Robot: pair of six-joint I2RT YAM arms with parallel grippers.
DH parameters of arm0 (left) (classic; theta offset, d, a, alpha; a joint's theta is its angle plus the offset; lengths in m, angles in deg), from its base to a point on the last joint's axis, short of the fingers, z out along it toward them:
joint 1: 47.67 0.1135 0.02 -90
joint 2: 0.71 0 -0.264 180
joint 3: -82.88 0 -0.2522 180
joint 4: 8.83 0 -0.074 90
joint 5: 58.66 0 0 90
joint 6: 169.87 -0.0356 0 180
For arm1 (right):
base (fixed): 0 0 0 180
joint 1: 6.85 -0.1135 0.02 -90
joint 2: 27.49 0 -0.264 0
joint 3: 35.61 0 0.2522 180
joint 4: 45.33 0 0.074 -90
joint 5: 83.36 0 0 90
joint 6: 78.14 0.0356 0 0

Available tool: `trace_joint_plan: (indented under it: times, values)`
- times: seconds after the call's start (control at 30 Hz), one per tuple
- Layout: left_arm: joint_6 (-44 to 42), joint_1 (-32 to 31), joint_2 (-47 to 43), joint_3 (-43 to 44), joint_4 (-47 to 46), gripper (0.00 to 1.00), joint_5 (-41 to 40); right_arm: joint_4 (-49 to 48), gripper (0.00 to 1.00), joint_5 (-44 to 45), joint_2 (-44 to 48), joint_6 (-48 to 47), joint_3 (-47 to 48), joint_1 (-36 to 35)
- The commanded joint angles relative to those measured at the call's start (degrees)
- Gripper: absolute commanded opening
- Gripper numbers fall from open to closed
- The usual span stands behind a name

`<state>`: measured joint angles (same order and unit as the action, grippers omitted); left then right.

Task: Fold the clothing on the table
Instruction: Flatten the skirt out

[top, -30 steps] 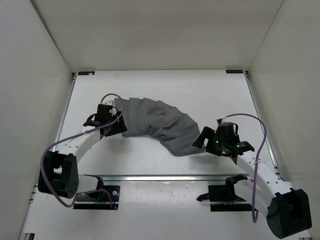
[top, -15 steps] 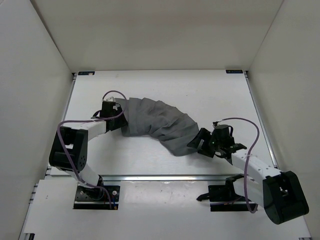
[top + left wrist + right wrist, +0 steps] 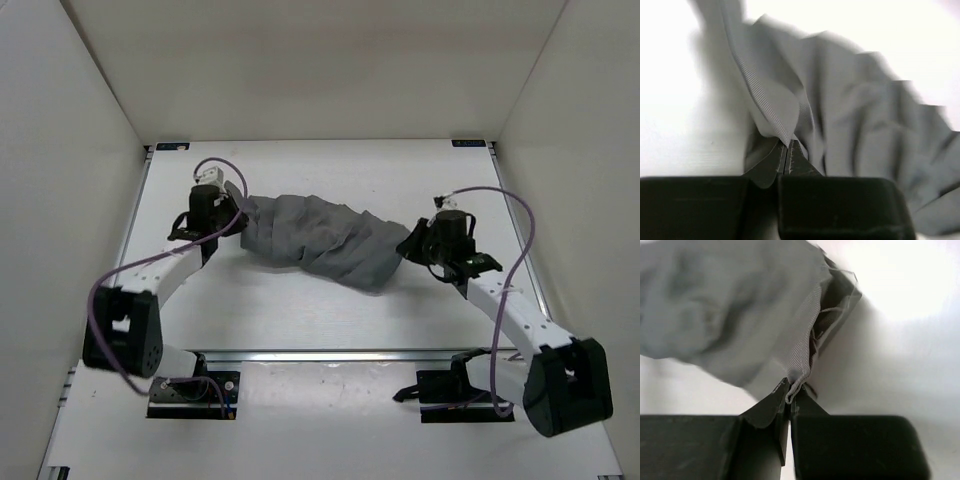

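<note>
The clothing (image 3: 320,240), a mid-grey pleated garment, lies bunched across the middle of the white table (image 3: 330,170). My left gripper (image 3: 232,215) is shut on its left end; in the left wrist view the fingertips (image 3: 787,145) pinch a ribbed hem of the clothing (image 3: 840,115), which rises from the jaws. My right gripper (image 3: 408,247) is shut on the right end. In the right wrist view a folded edge of the clothing (image 3: 730,305) sits clamped between the closed fingertips (image 3: 789,396).
White walls enclose the table on the left, back and right. A silver rail (image 3: 330,355) runs along the near side, with both arm bases (image 3: 190,390) bolted in front of it. Black corner brackets (image 3: 470,143) mark the far corners.
Both grippers have closed on the clothing's ends. Both have moved toward the back of the table, pulling the garment into a tighter, more bunched band.
</note>
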<state>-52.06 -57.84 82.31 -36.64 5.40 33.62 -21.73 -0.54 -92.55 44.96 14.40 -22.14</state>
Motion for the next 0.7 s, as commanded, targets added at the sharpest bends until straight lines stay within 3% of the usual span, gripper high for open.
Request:
trace_joint_plan:
  times: [0.0,0.17,0.27,0.47,0.63,0.67]
  values:
    - [-1.97,0.24,-11.99,4.6,2.68,0.0,1.5,1.04,0.0,-2.03,8.08,-8.49,6.71,1.4]
    - [-2.77,-0.64,-30.52,8.46,8.66,0.0,-2.18,7.37,0.0,-3.02,17.5,-15.07,16.2,0.88]
    - [-4.16,0.24,-33.54,13.38,12.79,0.0,-2.2,10.19,0.0,-3.89,18.3,-17.1,22.35,2.62]
    - [-4.7,0.5,-27.85,17.17,10.26,0.0,-2.02,6.78,0.0,-8.46,10.57,-18.95,29.92,5.53]
    - [-4.26,0.59,-18.61,15.16,7.18,0.0,-2.11,4.3,0.0,-12.76,-4.78,-18.07,35.19,8.87]
    - [-4.0,0.77,-15.99,12.72,6.48,0.15,-3.41,6.13,0.01,-12.6,-9.17,-17.2,36.95,9.13]
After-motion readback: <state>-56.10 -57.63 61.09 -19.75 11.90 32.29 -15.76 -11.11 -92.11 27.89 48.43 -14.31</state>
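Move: Both grippers already pinch the skirt, its two ends raised about 8 cm over the table. The skirt's middle lies roughly 17 cm right and 3 cm back of the left gripper, and about 18 cm left and 4 cm ahead of the right one. From the right gripper, the skirt's near corner is some 6 cm left and 6 cm back, near the table. A loose flap sticks out around 8 cm ahead and 2 cm left of the left gripper. Swing both grippers fast up off the table with the skirt pinched between them, the left about 32 cm and easing back towards the base, the right some 26 cm, tipping both sets of fingers up around 40 degrees. Then throw both forward, right gripper farthest, the left already sinking and both tipping down a little, keeping hold of the cloth. ##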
